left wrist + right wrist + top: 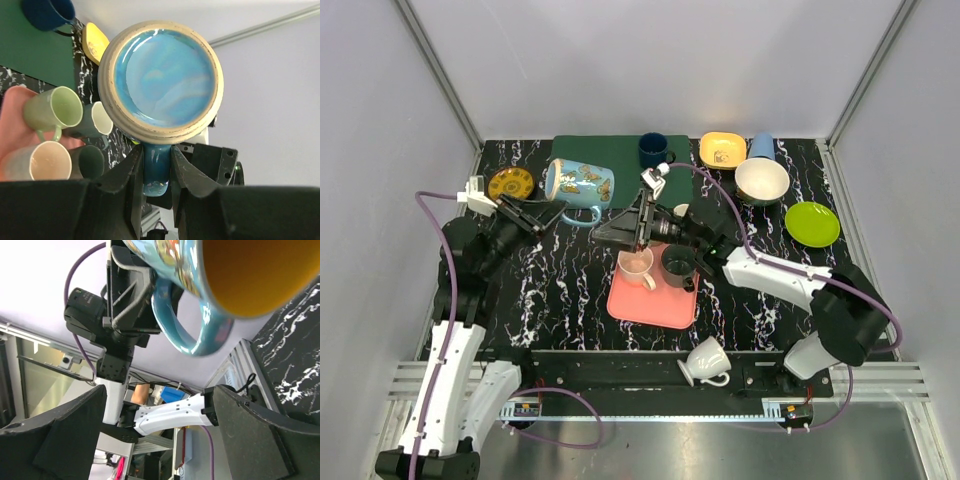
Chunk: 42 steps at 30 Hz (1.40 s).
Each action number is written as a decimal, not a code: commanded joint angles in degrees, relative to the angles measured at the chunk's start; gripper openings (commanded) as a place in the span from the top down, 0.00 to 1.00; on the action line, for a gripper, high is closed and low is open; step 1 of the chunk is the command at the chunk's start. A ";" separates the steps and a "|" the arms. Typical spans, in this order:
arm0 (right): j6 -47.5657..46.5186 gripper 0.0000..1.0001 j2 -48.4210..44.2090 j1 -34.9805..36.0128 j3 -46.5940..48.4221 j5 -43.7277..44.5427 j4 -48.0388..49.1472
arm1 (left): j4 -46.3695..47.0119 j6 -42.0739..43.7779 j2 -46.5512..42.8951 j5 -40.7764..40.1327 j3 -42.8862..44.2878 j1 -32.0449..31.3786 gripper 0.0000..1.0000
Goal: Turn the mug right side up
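Observation:
The mug (578, 185) is light blue with butterfly prints and lies on its side in the air above the table's back left. Its glazed blue base (167, 80) faces the left wrist camera. Its yellow inside (260, 270) faces the right wrist camera. My left gripper (535, 215) is shut on the mug's blue handle (156, 167), one finger on each side. My right gripper (620, 222) stands open just right of the mug's mouth, its fingers (55, 440) wide apart with nothing between them. In the right wrist view the handle (175, 325) curves below the mug body.
A pink tray (655, 300) in the middle carries several mugs. A white mug (705, 362) lies near the front edge. At the back are a green mat (610, 155), navy cup (653, 150), yellow bowl (722, 150), white bowl (761, 180), green plate (812, 223) and yellow saucer (512, 184).

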 commanded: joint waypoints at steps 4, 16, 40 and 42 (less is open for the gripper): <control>2.04 0.07 3.41 -0.55 8.53 -2.39 6.14 | 12.50 -3.51 -2.05 3.57 4.43 -1.75 1.00; 6.08 0.14 10.70 -2.05 13.81 -1.34 10.00 | 12.68 -3.68 -2.84 3.75 3.82 -4.03 1.00; 13.73 1.00 17.04 -2.14 18.91 -1.51 22.67 | 11.72 -2.37 -5.12 4.19 -1.45 -5.62 1.00; 11.02 1.00 15.20 -2.14 18.91 -3.08 20.21 | 10.13 -1.23 -5.04 3.84 -1.19 -5.70 0.95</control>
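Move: The open right hand goes for the blue mug's handle, about 6 cm ahead of it, 5 cm to its left and 1 cm higher; the mug's body is some 10 cm ahead and 5 cm left. The pink mug stands about 5 cm back, 4 cm right and 25 cm below, the green one 5 cm ahead and 9 cm right, as low. The left hand already grips that handle, about 1 cm ahead and 1 cm right of its hand point. The right hand reaches forward, left and up some 6 cm, pinching the handle; the left keeps hold, backing upward. ##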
